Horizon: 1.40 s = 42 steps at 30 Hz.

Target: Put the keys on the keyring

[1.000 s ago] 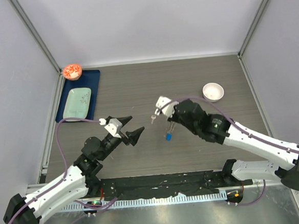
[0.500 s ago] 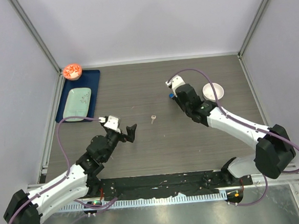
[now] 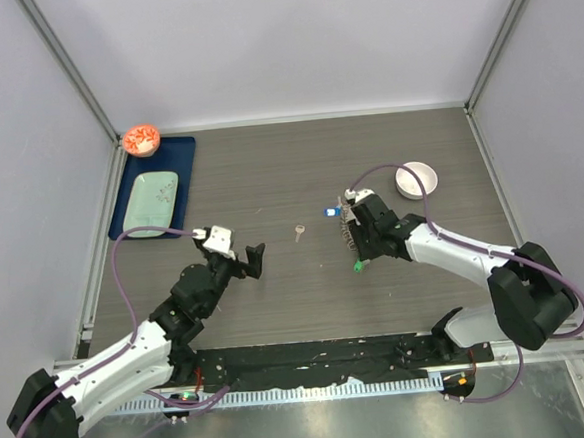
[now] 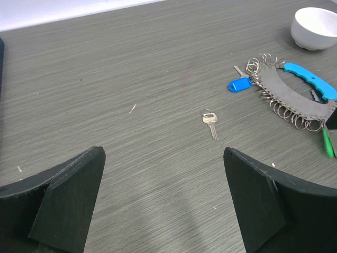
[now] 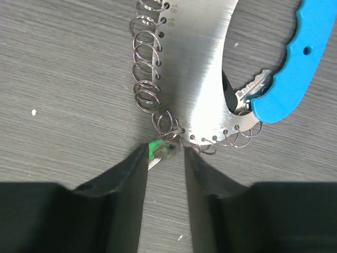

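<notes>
The plain silver key lies loose on the table, and it also shows in the left wrist view. The keyring lies flat to its right, with its light-blue strap and dark-blue tag. The green-headed key hangs on one of its small rings at the near end. My right gripper is low over it, with the jaws nearly closed around the green head. My left gripper is open and empty, near of and left of the silver key.
A white bowl stands behind and right of the keyring. A dark-blue mat with a pale green tray and an orange bowl is at the far left. A second small silvery key lies by the strap.
The right gripper carried the keyring back toward the white bowl, then came forward and down and now has it flat on the table. The left gripper drew back slightly and turned.
</notes>
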Available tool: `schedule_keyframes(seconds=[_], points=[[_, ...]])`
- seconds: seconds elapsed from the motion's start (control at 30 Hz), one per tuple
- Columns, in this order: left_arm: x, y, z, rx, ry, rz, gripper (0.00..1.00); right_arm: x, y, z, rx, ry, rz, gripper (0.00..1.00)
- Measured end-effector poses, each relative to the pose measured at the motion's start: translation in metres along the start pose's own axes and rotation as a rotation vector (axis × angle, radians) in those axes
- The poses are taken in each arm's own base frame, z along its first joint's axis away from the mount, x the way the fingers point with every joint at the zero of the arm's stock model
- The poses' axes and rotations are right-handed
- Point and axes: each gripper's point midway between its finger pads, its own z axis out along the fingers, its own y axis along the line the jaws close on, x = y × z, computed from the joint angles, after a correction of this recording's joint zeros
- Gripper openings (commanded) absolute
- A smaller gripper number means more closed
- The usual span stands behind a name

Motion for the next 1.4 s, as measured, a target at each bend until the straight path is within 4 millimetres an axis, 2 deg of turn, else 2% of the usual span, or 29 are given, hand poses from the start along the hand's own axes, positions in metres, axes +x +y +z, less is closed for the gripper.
schedule_keyframes(seconds=[0.07,0.1,0.17,0.23,0.3,0.4,0.47,0.6,0.73,0.83,1.0,1.13,1.4], points=[[0.003,0.003,0.001,-0.021,0.010,-0.016,1.00,0.001,0.003,0.001,-0.013,0.010,0.037,0.60],[0.006,0.004,0.002,-0.035,0.020,-0.023,1.00,0.000,0.003,0.000,-0.015,0.010,0.053,0.68],[0.015,0.008,0.003,-0.066,0.052,-0.042,1.00,-0.008,0.001,-0.002,-0.008,-0.005,0.089,0.73],[0.024,0.011,0.006,-0.097,0.099,-0.060,1.00,-0.022,-0.003,-0.006,0.010,-0.037,0.125,0.86],[0.028,0.016,0.010,-0.127,0.136,-0.087,1.00,-0.040,-0.014,-0.013,0.045,-0.096,0.188,0.95],[0.025,0.031,0.017,-0.204,0.162,-0.169,1.00,-0.068,-0.043,-0.036,0.135,-0.220,0.288,0.95],[0.021,0.046,0.019,-0.272,0.160,-0.255,1.00,-0.081,-0.065,-0.057,0.216,-0.314,0.352,0.96],[0.017,0.073,0.014,-0.391,0.145,-0.419,1.00,-0.095,-0.107,-0.114,0.387,-0.511,0.458,0.96],[0.004,0.077,0.000,-0.419,0.104,-0.505,1.00,-0.094,-0.140,-0.179,0.503,-0.703,0.545,0.96],[-0.019,0.078,-0.012,-0.414,0.068,-0.531,1.00,-0.083,-0.157,-0.224,0.535,-0.836,0.576,0.96],[-0.079,0.077,-0.035,-0.367,-0.071,-0.576,1.00,-0.062,-0.174,-0.273,0.558,-0.999,0.617,0.96],[-0.108,0.079,-0.057,-0.340,-0.160,-0.568,1.00,-0.050,-0.180,-0.282,0.583,-1.038,0.605,0.96],[-0.128,0.087,-0.073,-0.368,-0.133,-0.434,1.00,-0.026,-0.179,-0.261,0.569,-1.062,0.567,0.96]])
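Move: The keyring lies flat, its middle about 8 cm ahead of the right hand, 2 cm to its right and 2 cm below. The green tag with its key sits between this hand's fingertips, roughly 1 cm left and 1 cm below. The blue tag lies some 12 cm ahead and 6 cm left, and the white bowl 18 cm ahead and 15 cm right. The keyring is about 11 cm ahead of the left hand, 22 cm right and 14 cm below. The right fingers, already parting around the green tag, come free of it and open wide. That hand first slides forward over the keyring about 5 cm, rising, then swings right and back, ending some 20 cm right and 24 cm higher, fingers tipped up about 60 degrees and turned clockwise. The open left hand dips slightly forward, then draws left and up about 13 cm, away from the keyring. ##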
